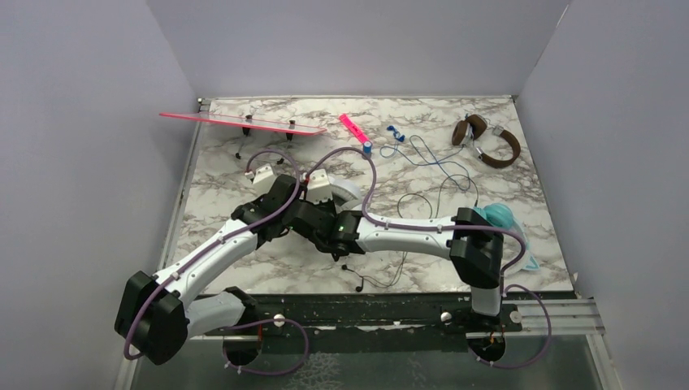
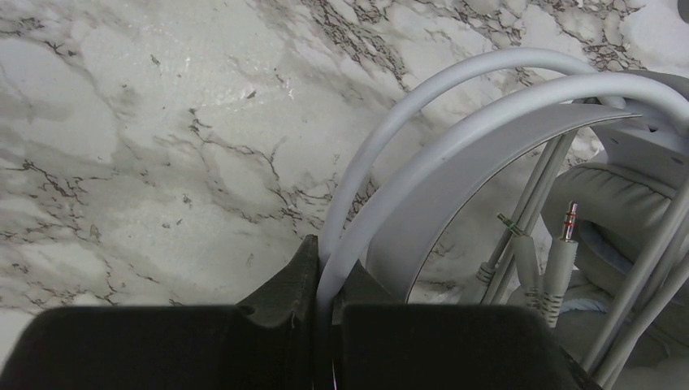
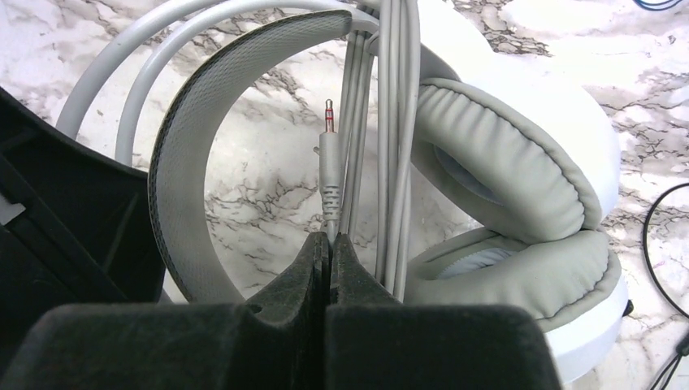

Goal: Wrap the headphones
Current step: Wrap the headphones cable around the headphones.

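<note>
The white-grey headphones [image 1: 348,192] lie mid-table, mostly hidden under both wrists. My left gripper [image 2: 329,266] is shut on one of the two white tubes of the headband [image 2: 455,122]. My right gripper [image 3: 329,242] is shut on the grey cord just below its jack plug [image 3: 328,154], inside the padded band's arc and beside several cord strands [image 3: 390,122] running along the folded ear cups [image 3: 520,179]. The brown headphones [image 1: 489,143] sit at the back right. The teal headphones [image 1: 500,218] lie half hidden under my right arm.
A pink strip on small stands [image 1: 244,122] runs along the back left, with a pink marker [image 1: 353,127] beside it. A blue cable [image 1: 422,154] and thin black cables [image 1: 382,276] trail across the table's right and front. Grey walls close three sides.
</note>
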Robot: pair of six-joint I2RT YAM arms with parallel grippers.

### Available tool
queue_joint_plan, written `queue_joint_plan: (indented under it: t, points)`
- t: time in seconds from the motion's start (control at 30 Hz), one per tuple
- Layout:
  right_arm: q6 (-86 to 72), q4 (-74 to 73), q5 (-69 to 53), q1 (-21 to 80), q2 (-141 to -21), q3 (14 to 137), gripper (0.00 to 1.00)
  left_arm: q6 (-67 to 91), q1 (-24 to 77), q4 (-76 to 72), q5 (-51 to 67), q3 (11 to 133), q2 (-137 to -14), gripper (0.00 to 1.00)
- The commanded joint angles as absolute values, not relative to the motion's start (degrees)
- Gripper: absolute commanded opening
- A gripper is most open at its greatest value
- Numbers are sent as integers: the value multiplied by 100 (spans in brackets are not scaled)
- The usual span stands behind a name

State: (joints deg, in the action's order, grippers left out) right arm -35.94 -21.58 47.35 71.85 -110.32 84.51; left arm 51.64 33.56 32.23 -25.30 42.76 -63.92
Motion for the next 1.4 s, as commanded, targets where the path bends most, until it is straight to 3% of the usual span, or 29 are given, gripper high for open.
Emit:
queue_joint_plan:
  t: [0.0,0.37,0.73,0.97,1.1,1.3,1.37]
  points:
    - [-3093,-2892,5095,7094,-11469,8431,2,5489,3507,3541,-2179,4671,-6289,0]
    - [-3296,-2175,4850,6933,-11031,7875,0,5998,3507,4218,-2097,5061,-6460,0]
    - [-4160,-3554,5431,6863,-11692,8702,1,6407,3507,4420,-2112,5160,-6431,0]
    - [-3793,-2913,5240,6807,-11512,8400,1,6538,3507,4534,-2130,5222,-6440,0]
    - [-4021,-3551,5275,6794,-11879,8821,10,6539,3507,4521,-2179,5207,-6377,0]
    - [-3337,-2923,4976,6794,-11744,8713,32,6478,3507,4480,-2215,5188,-6341,0]
    - [-3217,-2847,4916,6794,-11749,8705,33,6480,3507,4481,-2223,5164,-6339,0]
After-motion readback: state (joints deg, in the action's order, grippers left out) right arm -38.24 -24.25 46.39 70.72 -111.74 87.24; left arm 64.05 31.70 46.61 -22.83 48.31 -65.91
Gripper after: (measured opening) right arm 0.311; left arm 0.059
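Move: The grey cable bundle wound round the headphones lies close by the right hand, its middle about 3 cm to the right, 4 cm ahead and 3 cm below; that hand still pinches the plug lead. The ear cups stand roughly 9 cm to the right of the hand, 4 cm ahead and 5 cm lower, the headband pad 6 cm to the left, 4 cm ahead and 3 cm lower. From the left hand, gripping the headband bars, the bundle is some 10 cm to the right, 2 cm ahead and 2 cm below. The headphones, still gripped by the headband bars, are drawn back about 2.5 cm and slightly left by the left hand, which turns some 10 degrees counter-clockwise while tipping its fingers further down. The plug lead stays pinched in the right hand, which keeps nearly in place beside the cable bundle, then at the end opens its fingers about a third and lets the lead go. ##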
